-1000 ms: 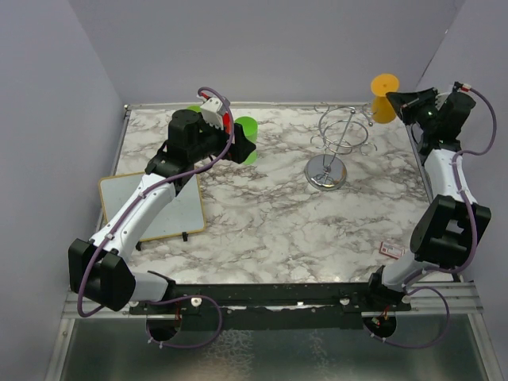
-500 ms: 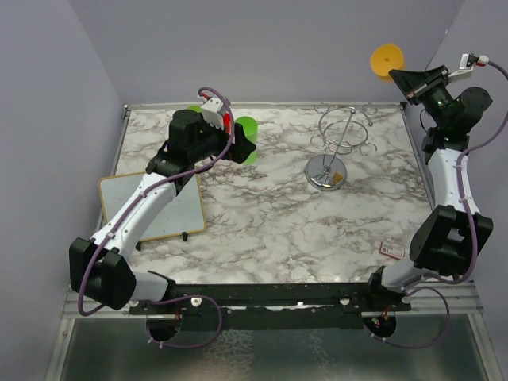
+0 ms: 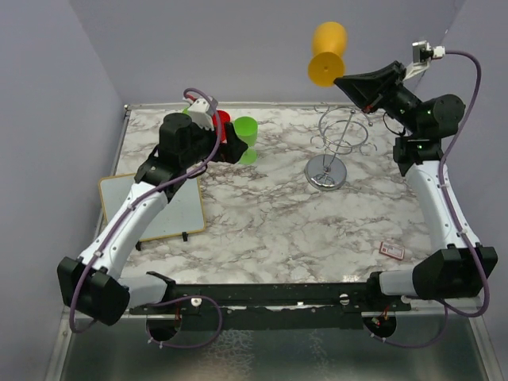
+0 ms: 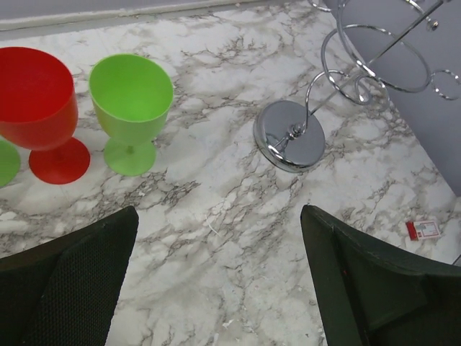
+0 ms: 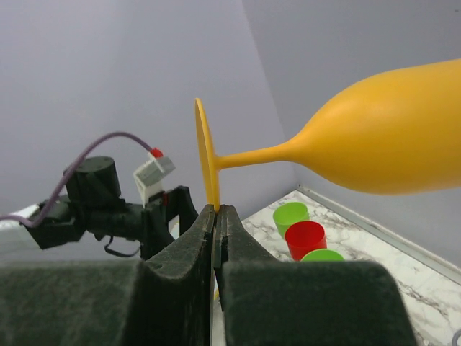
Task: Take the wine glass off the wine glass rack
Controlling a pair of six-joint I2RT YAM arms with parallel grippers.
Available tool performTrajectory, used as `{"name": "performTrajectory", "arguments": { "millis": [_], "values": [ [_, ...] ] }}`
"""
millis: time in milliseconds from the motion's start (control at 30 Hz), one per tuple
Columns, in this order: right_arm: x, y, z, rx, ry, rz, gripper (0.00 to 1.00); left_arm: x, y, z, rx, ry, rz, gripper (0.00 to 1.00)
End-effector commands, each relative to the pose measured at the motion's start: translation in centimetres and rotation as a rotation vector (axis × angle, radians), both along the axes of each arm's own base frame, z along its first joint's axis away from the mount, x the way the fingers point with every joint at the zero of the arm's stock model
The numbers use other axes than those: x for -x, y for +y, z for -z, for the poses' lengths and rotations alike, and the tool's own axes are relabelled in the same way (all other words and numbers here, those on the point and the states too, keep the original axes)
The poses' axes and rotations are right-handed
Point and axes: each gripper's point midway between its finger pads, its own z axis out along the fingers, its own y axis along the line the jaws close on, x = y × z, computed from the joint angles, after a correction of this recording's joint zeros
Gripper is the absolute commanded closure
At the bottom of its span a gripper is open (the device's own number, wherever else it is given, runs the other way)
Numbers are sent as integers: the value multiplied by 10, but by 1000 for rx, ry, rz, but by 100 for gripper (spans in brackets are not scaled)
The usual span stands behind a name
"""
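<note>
My right gripper (image 3: 340, 79) is shut on the round foot of an orange wine glass (image 3: 326, 52) and holds it high in the air, up and left of the rack. In the right wrist view the foot (image 5: 204, 166) is pinched edge-on between my fingers (image 5: 189, 249), the bowl (image 5: 392, 137) out to the right. The silver wire rack (image 3: 337, 141) stands on the table at the back right with no glass on it; it also shows in the left wrist view (image 4: 292, 135). My left gripper (image 4: 216, 238) is open and empty above the marble.
A red glass (image 4: 37, 108) and a green glass (image 4: 132, 101) stand upright at the back left, with another green one (image 4: 7, 162) beside them. A grey board (image 3: 171, 208) lies at the left edge. A small red-and-white packet (image 3: 391, 251) lies near the front right.
My right arm has lifted the orange glass up and to the left, away from the rack, and turned it. My left arm has shifted slightly left, uncovering the red and green glasses.
</note>
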Motion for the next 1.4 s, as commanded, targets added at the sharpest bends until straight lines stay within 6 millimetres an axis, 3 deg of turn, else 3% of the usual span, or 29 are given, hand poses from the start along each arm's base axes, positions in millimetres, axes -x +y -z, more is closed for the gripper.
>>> {"name": "performTrajectory", "arguments": {
  "millis": [0, 233, 433, 567, 767, 967, 1233, 1367],
  "values": [
    [29, 27, 2, 77, -132, -73, 99, 31, 34, -67, 97, -78, -146, 3],
    [68, 80, 39, 132, -249, -194, 99, 85, 81, -127, 134, -179, -280, 3],
    [124, 133, 80, 212, -495, -254, 99, 111, 77, -143, 171, -123, -223, 3],
    [149, 150, 108, 232, -554, -316, 99, 116, 72, -148, 176, -81, -196, 3],
    [169, 159, 148, 245, -560, -363, 99, 115, 76, -145, 142, -12, -234, 3],
    [171, 156, 177, 298, -590, -334, 99, 115, 68, -145, 165, 53, -211, 2],
    [176, 153, 208, 393, -700, -317, 99, 94, 44, -126, 167, 201, -165, 1],
    [175, 156, 218, 424, -713, -316, 99, 82, 38, -130, 188, 223, -178, 1]
  ]
}}
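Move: The yellow wine glass is already pinched by its foot in the right hand, its middle about 7 cm ahead of that hand, 2 cm left and level. It is headed for the open left gripper, some 22 cm left, 20 cm lower, level fore-and-aft; the rack stands about 2 cm ahead, 2 cm right and 34 cm below. From the left hand the yellow glass lies 7 cm ahead, 20 cm right, 20 cm up; the green glass is 8 cm ahead, 2 cm left, 22 cm down, and the red one is 7 cm left of that. The yellow wine glass is carried down some 22 cm, back and to the left away from over the rack towards the left gripper, the right fingers keeping their pinch on its foot while the wrist swings counter-clockwise and turns the bowl up. The left hand draws back and up about 17 cm, then sinks a little and starts easing forward and right, fingers staying wide open. ##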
